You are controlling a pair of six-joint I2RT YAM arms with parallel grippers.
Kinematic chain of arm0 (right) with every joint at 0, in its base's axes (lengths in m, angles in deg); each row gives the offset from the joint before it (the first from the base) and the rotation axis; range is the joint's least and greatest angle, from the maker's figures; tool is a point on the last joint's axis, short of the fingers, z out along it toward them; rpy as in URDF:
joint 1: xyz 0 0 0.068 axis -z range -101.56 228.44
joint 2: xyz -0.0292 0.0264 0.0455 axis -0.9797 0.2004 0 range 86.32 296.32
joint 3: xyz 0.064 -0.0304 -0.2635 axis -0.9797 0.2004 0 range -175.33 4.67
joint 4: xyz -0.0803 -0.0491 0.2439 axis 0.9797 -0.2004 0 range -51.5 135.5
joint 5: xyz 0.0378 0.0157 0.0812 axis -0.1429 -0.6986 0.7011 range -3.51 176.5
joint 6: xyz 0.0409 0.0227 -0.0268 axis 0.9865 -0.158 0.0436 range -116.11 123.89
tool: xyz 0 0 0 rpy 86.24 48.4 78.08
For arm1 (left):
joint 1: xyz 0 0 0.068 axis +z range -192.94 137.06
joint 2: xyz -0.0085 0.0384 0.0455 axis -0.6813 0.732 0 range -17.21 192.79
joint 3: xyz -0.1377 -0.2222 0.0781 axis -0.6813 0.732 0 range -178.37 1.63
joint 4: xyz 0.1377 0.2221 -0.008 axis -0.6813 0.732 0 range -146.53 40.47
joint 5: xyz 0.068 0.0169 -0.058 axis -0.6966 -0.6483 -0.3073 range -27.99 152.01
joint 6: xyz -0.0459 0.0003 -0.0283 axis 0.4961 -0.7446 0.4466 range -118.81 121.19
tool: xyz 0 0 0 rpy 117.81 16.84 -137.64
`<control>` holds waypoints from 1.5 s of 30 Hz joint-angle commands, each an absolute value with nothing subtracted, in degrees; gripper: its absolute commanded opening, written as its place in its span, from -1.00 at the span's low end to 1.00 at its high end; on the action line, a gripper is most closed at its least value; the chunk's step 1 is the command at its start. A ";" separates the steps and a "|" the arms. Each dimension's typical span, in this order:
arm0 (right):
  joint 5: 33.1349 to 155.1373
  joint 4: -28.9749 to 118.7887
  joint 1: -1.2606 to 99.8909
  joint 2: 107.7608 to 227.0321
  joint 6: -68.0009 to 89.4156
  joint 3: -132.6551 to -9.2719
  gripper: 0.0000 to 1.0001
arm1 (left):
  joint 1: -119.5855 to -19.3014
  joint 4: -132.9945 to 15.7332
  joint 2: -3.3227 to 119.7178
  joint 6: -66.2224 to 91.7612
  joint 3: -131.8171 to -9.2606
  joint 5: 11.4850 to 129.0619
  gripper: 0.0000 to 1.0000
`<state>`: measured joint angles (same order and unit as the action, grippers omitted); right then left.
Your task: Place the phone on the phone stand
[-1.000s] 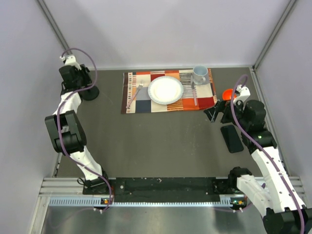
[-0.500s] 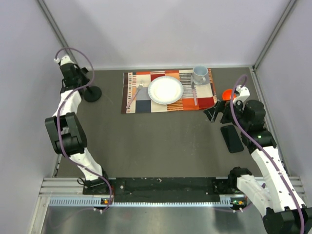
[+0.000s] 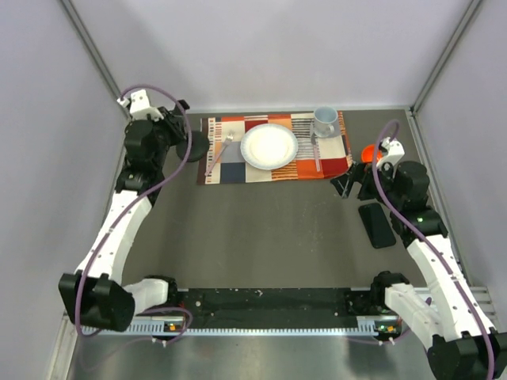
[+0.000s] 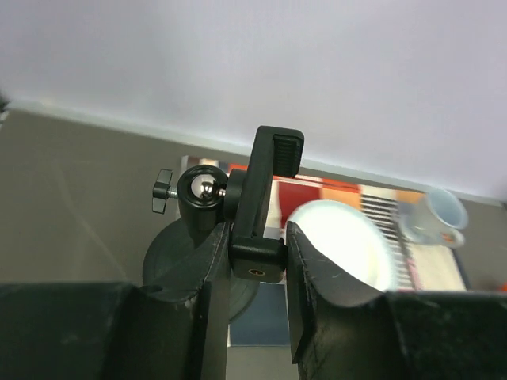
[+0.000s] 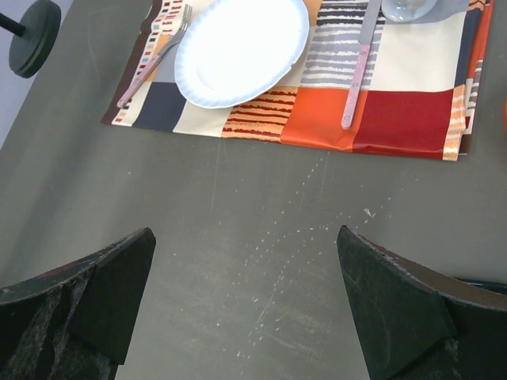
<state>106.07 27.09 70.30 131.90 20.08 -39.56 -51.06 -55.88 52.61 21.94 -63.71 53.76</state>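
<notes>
The phone stand [image 4: 265,190] is black, with a clamp cradle, a ball joint and a round disc base [image 3: 195,146]. My left gripper [image 4: 257,261] is shut on the foot of the cradle, one finger on each side. In the top view it holds the stand at the placemat's left edge. The base is clear of the table. The disc base [image 5: 33,36] also shows at the top left of the right wrist view. The phone [image 3: 377,225], flat and black, lies on the table at the right. My right gripper [image 3: 348,186] hovers open just up and left of it, with nothing between its fingers [image 5: 103,293].
A striped placemat [image 3: 230,170] at the back centre carries a white plate [image 3: 269,146], a fork [image 3: 219,150], a knife [image 3: 316,152] and a pale cup [image 3: 324,120]. An orange object [image 3: 369,151] sits by the right arm. Walls close in on three sides.
The left arm has swung right from the left wall, carrying the phone stand to the placemat's left edge. The right arm and the phone have not moved.
</notes>
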 commanded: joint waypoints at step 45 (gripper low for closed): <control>87.82 47.25 34.42 162.16 19.37 -53.42 -0.06 | -70.10 -64.17 44.05 10.07 -41.53 84.25 -1.00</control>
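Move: The phone stand is already in the left fingers, its middle about 8 cm under that hand and 2 cm ahead. The bare table spot it goes to lies some 10 cm back, 19 cm right and 33 cm below; from the same hand the plate is about 11 cm ahead, 25 cm right, and the fork 9 cm ahead, 9 cm right, both on the table. From the right hand the stand is roughly 16 cm ahead, 44 cm left, nearly level. The phone stand, still gripped by its clamp, is carried by the left hand some 18 cm right while coming back and down about 13 cm each, turning roughly 50 degrees clockwise, to the bare table in front of the placemat; the grip keeps. The right hand, nearly still at first, then sweeps about 19 cm left and a little down towards the stand, turning some 20 degrees counter-clockwise and closing from wide to half open, stopping short of it. ##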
